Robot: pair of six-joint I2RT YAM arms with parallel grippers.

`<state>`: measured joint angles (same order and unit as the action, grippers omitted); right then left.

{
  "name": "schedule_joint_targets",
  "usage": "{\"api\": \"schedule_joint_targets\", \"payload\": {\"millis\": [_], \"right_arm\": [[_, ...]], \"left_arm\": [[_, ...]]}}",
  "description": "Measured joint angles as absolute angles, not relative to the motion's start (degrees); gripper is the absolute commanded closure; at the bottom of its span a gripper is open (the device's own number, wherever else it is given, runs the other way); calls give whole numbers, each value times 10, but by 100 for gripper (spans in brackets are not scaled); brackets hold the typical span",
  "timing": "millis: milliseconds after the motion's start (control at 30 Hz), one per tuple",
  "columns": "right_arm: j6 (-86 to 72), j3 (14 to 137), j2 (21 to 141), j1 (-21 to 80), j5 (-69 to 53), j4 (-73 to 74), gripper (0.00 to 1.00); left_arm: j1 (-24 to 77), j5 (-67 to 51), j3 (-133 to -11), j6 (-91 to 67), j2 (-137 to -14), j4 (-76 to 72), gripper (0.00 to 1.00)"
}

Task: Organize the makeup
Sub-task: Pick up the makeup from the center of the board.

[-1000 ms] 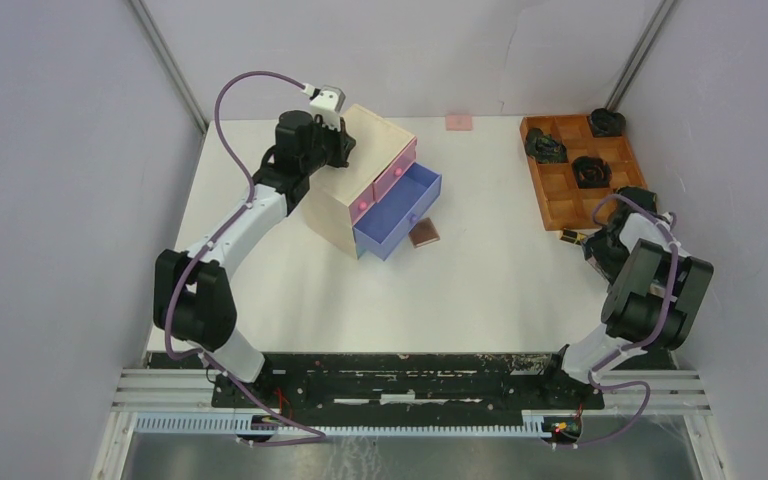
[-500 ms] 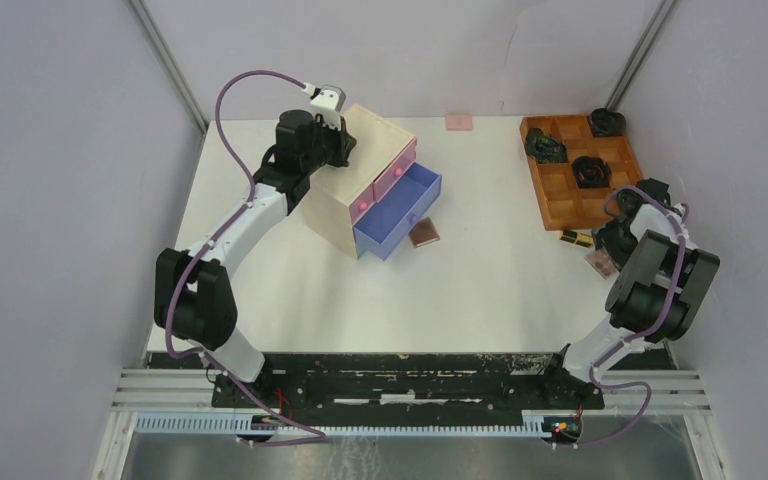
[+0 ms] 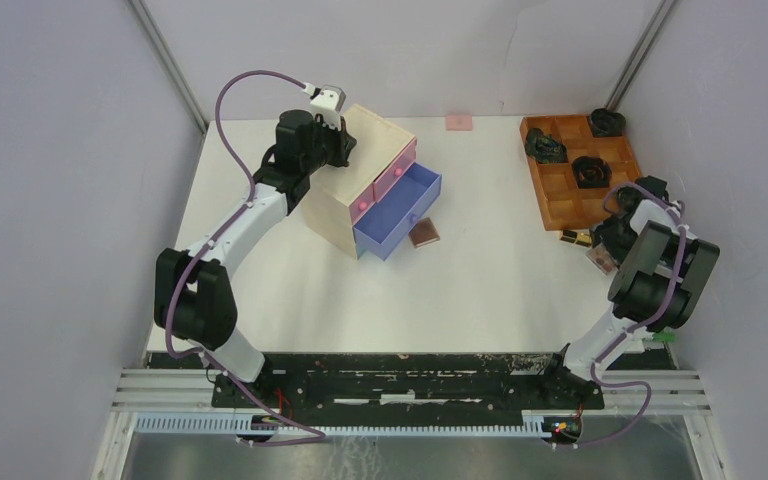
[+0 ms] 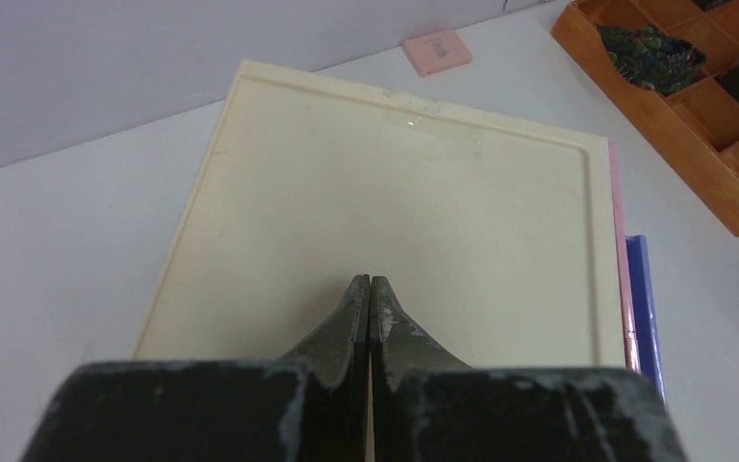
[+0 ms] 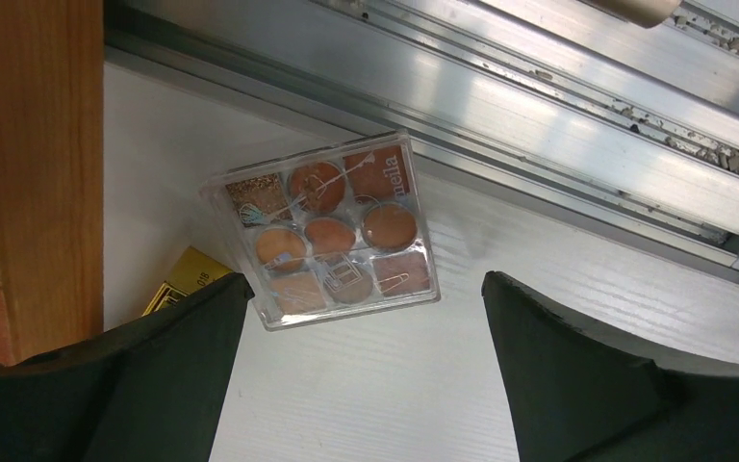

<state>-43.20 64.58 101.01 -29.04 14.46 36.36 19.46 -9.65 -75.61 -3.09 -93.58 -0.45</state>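
A clear-cased brown palette (image 5: 325, 231) lies flat on the table by the right edge, just ahead of my right gripper (image 5: 366, 284). That gripper is open, low over the table, and holds nothing. A gold tube (image 5: 185, 279) pokes out behind its left finger. From above, this palette (image 3: 600, 260) and the gold tube (image 3: 573, 237) sit beside the right wrist. Another brown palette (image 3: 423, 234) lies in front of the open blue drawer (image 3: 400, 210). A small pink pad (image 3: 459, 122) rests at the back. My left gripper (image 4: 369, 289) is shut and empty over the chest's top (image 4: 394, 192).
The pale wooden chest (image 3: 355, 180) stands left of centre with its blue drawer pulled out. An orange-brown grid tray (image 3: 557, 205) with dark coiled objects fills the back right; its wooden wall (image 5: 29, 173) is close to my right gripper. A metal rail (image 5: 558, 106) runs along the table edge.
My right arm has shifted a little toward the back of the table. The left arm has not moved.
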Motion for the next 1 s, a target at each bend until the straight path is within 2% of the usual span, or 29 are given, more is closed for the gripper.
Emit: {"api": "schedule_joint_targets", "payload": {"millis": [300, 400, 567, 733, 800, 867, 900, 1000], "right_arm": [[-423, 665, 1035, -290, 144, 338, 0], [-422, 666, 1038, -290, 141, 328, 7], [-421, 656, 1040, -290, 121, 294, 28], [-406, 636, 1034, -290, 124, 274, 58], [-402, 631, 1031, -292, 126, 273, 72], [-399, 627, 1028, -295, 126, 272, 92], [-397, 625, 1028, -297, 125, 270, 99], [-397, 620, 1025, -298, 122, 262, 100]], "left_arm": [[195, -97, -756, -31, -936, -4, 97], [195, -97, -756, -31, -936, -4, 97], [195, -97, -756, -31, -936, -4, 97], [195, -97, -756, -31, -935, -4, 97], [195, -97, -756, -31, -934, -4, 97], [195, -97, -756, -31, -934, -4, 97], [195, -97, -756, -31, -934, -4, 97], [195, -97, -756, -31, -934, -4, 97]]}}
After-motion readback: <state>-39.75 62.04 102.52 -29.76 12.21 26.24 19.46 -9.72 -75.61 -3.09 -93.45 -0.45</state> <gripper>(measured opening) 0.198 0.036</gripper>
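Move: The nine-pan makeup palette lies flat almost under the open right hand, about 2 cm ahead, 1 cm to the right and 2 cm below. The gold box lies some 8 cm ahead of this hand and 4 cm to its left; the wooden tray's middle is about 24 cm ahead and 2 cm to the right. From the left hand the palette lies roughly 68 cm to the right, 15 cm back and 24 cm below. The palette is caught between the right fingers: open, they reach about 3 cm forward over it while drifting 1 cm right, then ease back about 1 cm as they sink 1 cm and close most of the way. They pinch the palette across its thickness, a new hold, with the wrist barely tilting. ##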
